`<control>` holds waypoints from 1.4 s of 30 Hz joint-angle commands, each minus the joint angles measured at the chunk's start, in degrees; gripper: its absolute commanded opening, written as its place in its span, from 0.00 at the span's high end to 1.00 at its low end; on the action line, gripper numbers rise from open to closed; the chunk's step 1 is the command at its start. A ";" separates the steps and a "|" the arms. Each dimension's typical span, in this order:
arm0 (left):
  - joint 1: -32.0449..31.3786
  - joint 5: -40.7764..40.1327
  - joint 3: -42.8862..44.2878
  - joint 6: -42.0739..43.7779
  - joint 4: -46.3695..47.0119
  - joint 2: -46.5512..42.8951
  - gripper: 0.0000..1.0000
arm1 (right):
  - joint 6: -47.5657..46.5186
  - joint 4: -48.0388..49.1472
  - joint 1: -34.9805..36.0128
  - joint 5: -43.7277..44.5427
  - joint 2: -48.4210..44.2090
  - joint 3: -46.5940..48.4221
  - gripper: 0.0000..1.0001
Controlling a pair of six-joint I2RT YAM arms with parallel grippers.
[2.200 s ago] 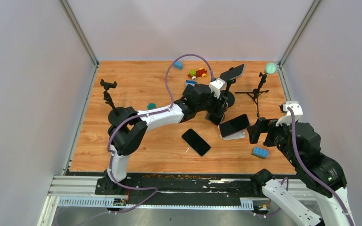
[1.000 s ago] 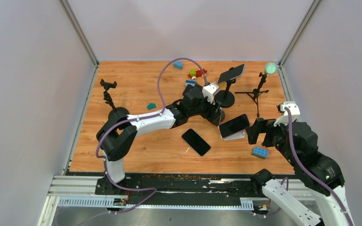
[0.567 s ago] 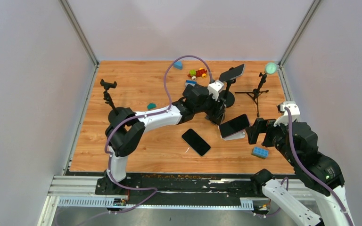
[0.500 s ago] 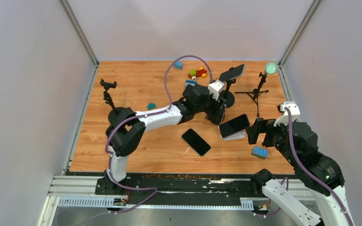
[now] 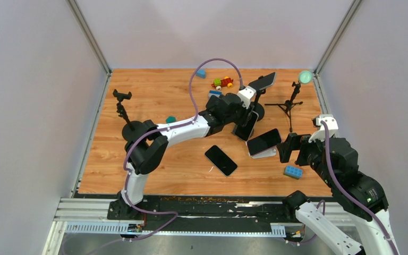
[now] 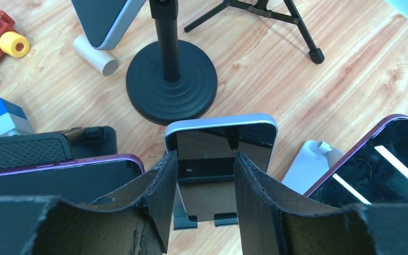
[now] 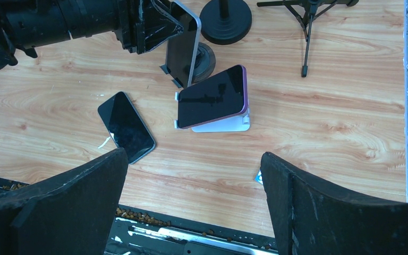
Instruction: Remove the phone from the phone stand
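A silver-edged phone (image 6: 220,139) leans on a low black phone stand (image 6: 186,220), also seen in the top view as the phone (image 5: 247,125). My left gripper (image 6: 206,156) hovers on the screen side of it. Its jaws are half narrowed, and the screen shows through the gap. The left fingertip (image 6: 169,159) meets the phone's left edge, while the right one lies over the glass. From the right wrist view, the left gripper (image 7: 162,24) sits by the upper part of the phone (image 7: 183,37). My right gripper (image 7: 194,154) stands wide open over bare table near the front right.
A purple phone (image 5: 264,141) rests on a white stand. Another phone (image 5: 262,81) is clamped on a round-based pole, and a black phone (image 5: 221,160) lies flat. Toy bricks (image 5: 223,82), a blue brick (image 5: 292,171), a tripod (image 5: 291,105) and a small clamp stand (image 5: 122,103) are around.
The left gripper's jaws have narrowed and it has shifted slightly, so the silver phone now shows more in the top view. The right arm has not moved.
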 commanded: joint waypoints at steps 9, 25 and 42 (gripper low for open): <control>-0.11 -1.28 0.47 1.80 1.02 0.67 0.38 | 0.62 0.06 -0.25 -0.20 0.23 -0.08 0.03; -0.09 1.98 -2.84 -0.15 6.23 -3.65 0.00 | 0.55 0.11 -0.21 -0.75 0.35 -0.12 0.03; -0.06 1.44 0.99 -0.74 9.21 1.13 0.00 | 0.90 -0.20 -0.25 -1.64 0.58 -0.56 0.03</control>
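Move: The phone on the stand is right at the left hand's half-open fingers, its middle about 1 cm back, 1 cm right and 2 cm below, both tips over its screen. The tall black stand rises some 9 cm ahead and 5 cm right; the purple phone on the white stand is roughly 7 cm back and 8 cm right, 6 cm lower. From the right hand, the phone lies about 21 cm ahead, 10 cm left and 15 cm below. The left fingertips, close against the phone's screen, come free and spread from half to fully open, wide enough to straddle the phone's sides. Meanwhile the hand sinks about 2.5 cm and eases back slightly, then climbs some 3 cm, finishing barely higher and about 1 cm farther right, the wrist rolling back by around five degrees. ##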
